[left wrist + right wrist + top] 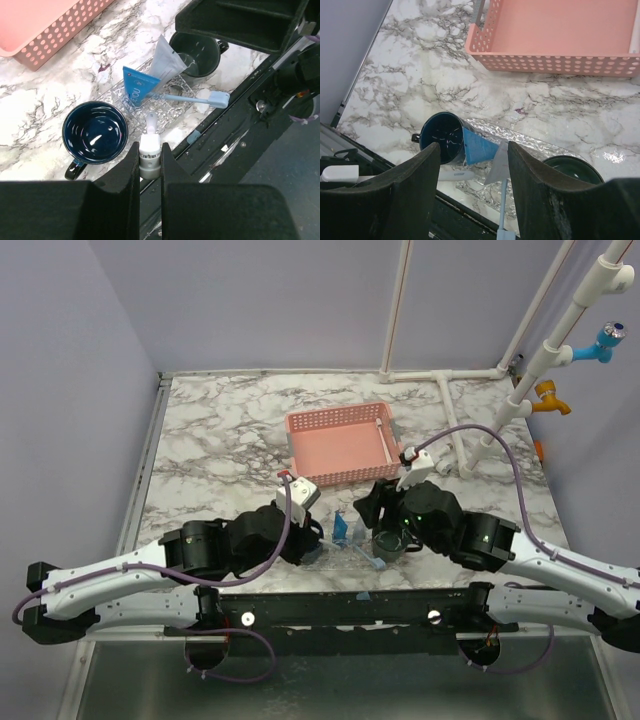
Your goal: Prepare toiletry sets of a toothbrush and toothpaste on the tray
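On the clear tray (116,98) (535,145) a small blue tube (137,85) (480,146) leans against a pale grey one (167,57). The light-blue toothbrush (192,98) (502,200) lies beside them, its head past the tray's near edge. An empty navy mug (95,132) (440,136) stands at the tray's left end and a dark green mug (195,55) (572,169) at the right end. My left gripper (150,150) (312,530) is shut on a slim white and grey object (150,159) by the navy mug. My right gripper (472,152) (378,505) hangs open above the tubes, touching nothing.
A pink lattice basket (340,445) (555,62) (45,30) sits behind the tray with a white stick (384,435) inside at its right. The black front rail (340,605) runs just below the tray. White pipes (470,430) stand at the back right.
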`<action>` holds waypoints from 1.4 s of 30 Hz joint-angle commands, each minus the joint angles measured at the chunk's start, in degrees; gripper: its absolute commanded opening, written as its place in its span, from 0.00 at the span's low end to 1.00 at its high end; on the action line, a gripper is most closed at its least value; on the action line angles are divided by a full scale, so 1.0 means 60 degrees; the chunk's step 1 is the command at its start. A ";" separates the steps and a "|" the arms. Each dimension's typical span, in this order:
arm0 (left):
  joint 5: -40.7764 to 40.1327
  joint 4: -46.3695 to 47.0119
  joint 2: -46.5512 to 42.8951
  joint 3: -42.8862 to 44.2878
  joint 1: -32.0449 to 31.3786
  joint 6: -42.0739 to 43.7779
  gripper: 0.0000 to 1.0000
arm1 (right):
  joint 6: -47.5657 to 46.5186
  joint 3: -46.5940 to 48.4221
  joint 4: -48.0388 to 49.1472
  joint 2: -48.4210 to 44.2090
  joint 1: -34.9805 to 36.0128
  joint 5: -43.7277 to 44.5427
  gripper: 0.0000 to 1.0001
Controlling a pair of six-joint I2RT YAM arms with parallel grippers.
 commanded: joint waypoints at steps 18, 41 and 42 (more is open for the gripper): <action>-0.0907 0.1442 0.0849 -0.0994 -0.0372 -0.0381 0.00 | 0.0353 -0.0469 0.0175 -0.0517 0.0053 0.0617 0.59; -0.1632 0.2302 0.1201 -0.1614 -0.0546 -0.0944 0.00 | 0.0389 -0.0723 0.0175 -0.0561 0.0058 0.0656 0.60; -0.1628 0.2301 0.1234 -0.1607 -0.0562 -0.0946 0.00 | 0.0391 -0.0722 0.0175 -0.0564 0.0055 0.0648 0.60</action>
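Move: The left hand already holds the white toothbrush by its head end, handle pointing at the tray, whose middle is about 6 cm ahead, 10 cm right and 16 cm below. The navy mug stands roughly 6 cm ahead and 1 cm left; the blue toothpaste 7 cm ahead, 8 cm right; the grey toothpaste 7 cm ahead, 12 cm right. From the right hand the tray's middle is about 3 cm back, 2 cm left and 16 cm down. Still pinching the white toothbrush by its head end, the left hand sinks about 5.5 cm towards the tray and eases some 2.5 cm to the right, bringing the handle down on the near side of the navy mug towards the foot of the blue toothpaste. The wrist turns slightly counter-clockwise and the fingers stay shut; whether the handle touches the tray can't be seen. ##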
